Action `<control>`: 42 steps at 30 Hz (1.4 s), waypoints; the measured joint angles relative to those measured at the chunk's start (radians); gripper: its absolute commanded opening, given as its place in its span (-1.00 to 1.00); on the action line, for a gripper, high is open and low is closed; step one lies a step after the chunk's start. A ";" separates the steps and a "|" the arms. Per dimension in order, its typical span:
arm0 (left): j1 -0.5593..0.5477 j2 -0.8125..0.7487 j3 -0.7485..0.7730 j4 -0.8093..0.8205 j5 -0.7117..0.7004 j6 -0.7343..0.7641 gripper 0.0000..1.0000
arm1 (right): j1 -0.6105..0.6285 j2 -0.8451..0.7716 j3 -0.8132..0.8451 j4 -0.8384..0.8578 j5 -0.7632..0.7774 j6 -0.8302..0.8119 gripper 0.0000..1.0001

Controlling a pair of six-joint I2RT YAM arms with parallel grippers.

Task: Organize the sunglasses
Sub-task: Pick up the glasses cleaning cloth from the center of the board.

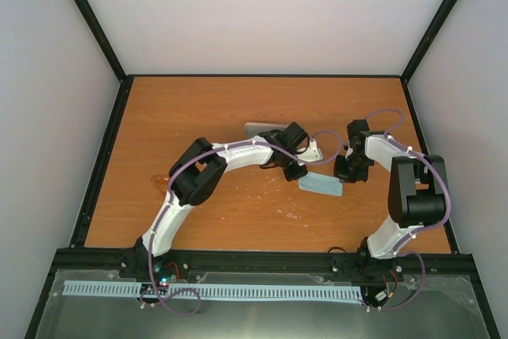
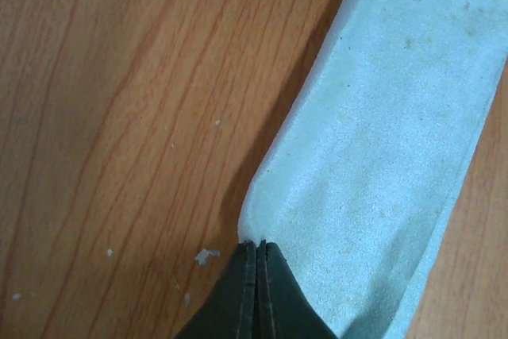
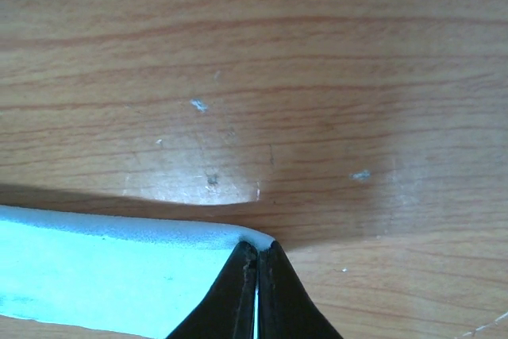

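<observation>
An orange lens of the sunglasses (image 1: 159,181) peeks out on the table to the left of the left arm's elbow; the rest is hidden by the arm. A folded light blue cloth (image 1: 320,186) lies between the two grippers at mid-table. My left gripper (image 1: 295,172) is shut on the cloth's left corner. In the left wrist view the gripper (image 2: 259,245) pinches the cloth (image 2: 381,140) at its edge. My right gripper (image 1: 343,172) is shut on the other end. In the right wrist view that gripper (image 3: 258,250) clamps a corner of the cloth (image 3: 103,275), which is raised slightly off the wood.
A pale rounded case (image 1: 264,128) lies just behind the left wrist. The wooden table (image 1: 238,220) is bounded by a black frame (image 1: 103,156) and white walls. Small white specks (image 2: 206,256) dot the wood.
</observation>
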 measured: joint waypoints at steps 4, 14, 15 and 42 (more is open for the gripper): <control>0.000 -0.011 -0.016 0.000 -0.006 -0.002 -0.99 | 0.000 0.000 0.005 0.004 -0.019 0.000 -0.95; 0.006 -0.041 -0.058 0.000 -0.014 -0.007 -0.99 | 0.004 0.000 0.008 0.008 -0.053 0.000 -0.94; 0.008 -0.043 -0.062 0.000 -0.014 -0.007 -0.99 | 0.006 0.000 0.010 0.008 -0.056 0.001 -0.95; 0.084 -0.254 -0.314 0.053 -0.077 -0.029 -0.99 | 0.204 0.079 0.181 0.037 -0.071 0.080 -0.95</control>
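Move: Both hands already pinch the folded cloth near its far corners, barely above the board. Its middle lies about 7 cm right and 2 cm back of the left hand, and 7 cm left and 2 cm back of the right. The open glasses case lies farther out: its middle is some 13 cm ahead and 11 cm left of the left hand, and about 15 cm ahead and 25 cm left of the right, slightly lower than both. Keeping their pinches on the cloth, both hands carry it about 8 cm left towards the open glasses case, creeping at first, then faster as they rise 2 to 3 cm. The right hand also swings forward some 5 cm while the left stays nearly level with where it began, and both wrists turn a little counter-clockwise. ##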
